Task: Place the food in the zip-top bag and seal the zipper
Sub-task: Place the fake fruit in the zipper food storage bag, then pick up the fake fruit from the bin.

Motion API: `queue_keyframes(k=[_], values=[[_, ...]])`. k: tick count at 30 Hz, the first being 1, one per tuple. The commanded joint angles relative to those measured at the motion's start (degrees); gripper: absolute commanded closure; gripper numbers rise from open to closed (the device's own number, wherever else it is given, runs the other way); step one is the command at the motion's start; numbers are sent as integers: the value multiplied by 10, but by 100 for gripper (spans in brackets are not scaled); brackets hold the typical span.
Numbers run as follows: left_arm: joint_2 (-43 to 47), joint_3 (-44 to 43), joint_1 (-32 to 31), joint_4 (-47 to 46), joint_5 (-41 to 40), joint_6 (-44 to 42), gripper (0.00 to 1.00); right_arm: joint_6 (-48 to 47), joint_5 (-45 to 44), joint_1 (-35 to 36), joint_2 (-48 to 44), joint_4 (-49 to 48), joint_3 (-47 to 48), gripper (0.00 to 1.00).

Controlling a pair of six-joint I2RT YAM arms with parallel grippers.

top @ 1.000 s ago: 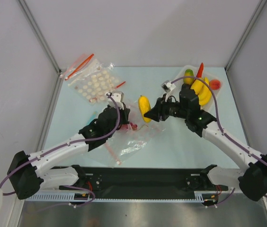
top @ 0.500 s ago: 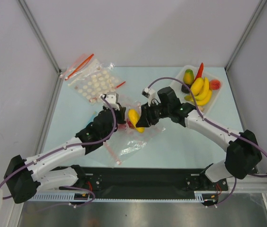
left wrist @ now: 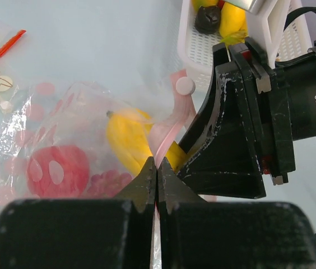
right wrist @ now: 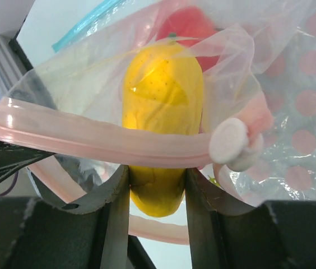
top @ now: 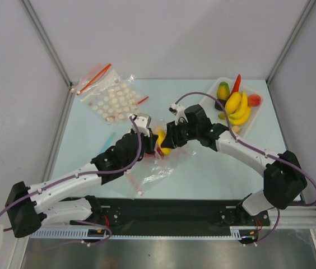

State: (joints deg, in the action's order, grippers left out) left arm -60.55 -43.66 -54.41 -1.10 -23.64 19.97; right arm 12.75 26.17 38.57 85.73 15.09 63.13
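The zip-top bag [top: 159, 163] lies crinkled at the table's middle, its mouth lifted. My left gripper [left wrist: 157, 162] is shut on the pink zipper [left wrist: 172, 120] strip, holding the mouth up. My right gripper [right wrist: 157, 180] is shut on a yellow fruit [right wrist: 163, 95], whose front half is past the zipper [right wrist: 91, 140] and inside the bag. A red fruit [left wrist: 57, 168] lies deeper in the bag. Seen from above, the two grippers meet at the yellow fruit [top: 161, 141]. More food sits in the white tray [top: 249, 120]: bananas [top: 237, 107], a red chili [top: 236, 83], a mango [top: 223, 90].
A clear bag with white dots [top: 113, 100] and a red strip lies at the back left. A teal strip [top: 108, 137] shows on the table beside my left arm. The zipper's white slider [right wrist: 229, 140] hangs just right of the yellow fruit.
My right arm has carried the yellow fruit leftward from the table's middle into the bag's mouth. My left gripper has shifted slightly right, still holding the zipper.
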Motion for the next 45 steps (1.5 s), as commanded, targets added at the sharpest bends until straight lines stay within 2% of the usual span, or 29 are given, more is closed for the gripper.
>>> queue_keyframes(k=[1,3,4,6,9,12,15,16,17,19,23,25,27,28,30,31,37,45], values=[[-2,-20,-2,-15,1,7,100,47,-61,4,-18,-92,-17,61],[-4,-15,4,-24,-6,18,100,55,-85,5,-21,-110,-24,47],[-6,-11,9,-26,-4,28,100,55,-91,5,-28,-111,-26,35],[-8,-7,26,-29,2,35,100,52,-112,5,-42,-113,-35,27],[-9,-2,46,-28,5,47,100,47,-116,5,-78,-128,-62,23],[-8,6,55,-30,-5,52,100,43,-122,3,-116,-140,-80,23],[-7,9,55,-30,-17,42,100,39,-165,2,-162,-139,-98,22],[-8,9,55,-30,-18,39,100,40,-181,-1,-175,-139,-106,19],[-9,10,55,-30,-23,39,100,44,-217,-4,-188,-144,-114,11],[-8,15,55,-35,-25,42,100,60,-252,-16,-230,-145,-145,0],[2,25,55,-50,-14,37,100,108,-251,-95,-273,-160,-176,0],[4,30,55,-55,-4,26,100,140,-242,-159,-275,-154,-177,0],[5,31,55,-58,0,19,100,159,-247,-197,-269,-113,-173,0],[5,31,55,-58,2,18,100,164,-255,-230,-262,-104,-171,0],[5,31,55,-58,3,17,100,187,-296,-252,-249,-78,-161,0],[4,30,55,-58,3,17,100,201,-342,-264,-233,-65,-155,0],[8,31,55,-56,-18,22,100,282,-508,-269,-163,54,-86,0],[2,29,55,-54,-6,24,99,314,-550,-273,-60,83,-50,0]])
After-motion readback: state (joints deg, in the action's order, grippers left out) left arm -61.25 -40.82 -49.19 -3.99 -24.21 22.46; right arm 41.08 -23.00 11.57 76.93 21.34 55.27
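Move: My right hand holds the yellow fruit, already part-way through the mouth of the zip-top bag; the bag's pocket lies about 10 cm to the left and 5 cm lower. Inside, the red grapes are some 7 cm left and the red fruit about 17 cm left, both roughly level forward. The yellow pear in the tray sits 12 cm ahead and 31 cm right. My left hand pinches the bag's rim, the pocket 3 cm ahead and 8 cm below. I open my right fingers wide and let go of the yellow fruit in the bag, easing forward before I lift clear by 7 or 8 cm. Then I swing about 29 cm right and 10 cm forward to the tray, wrist turning some 80 degrees clockwise, and sink open-fingered towards the pear. My left hand keeps its pinch on the rim, shifting a few centimetres forward and left and slightly down. ##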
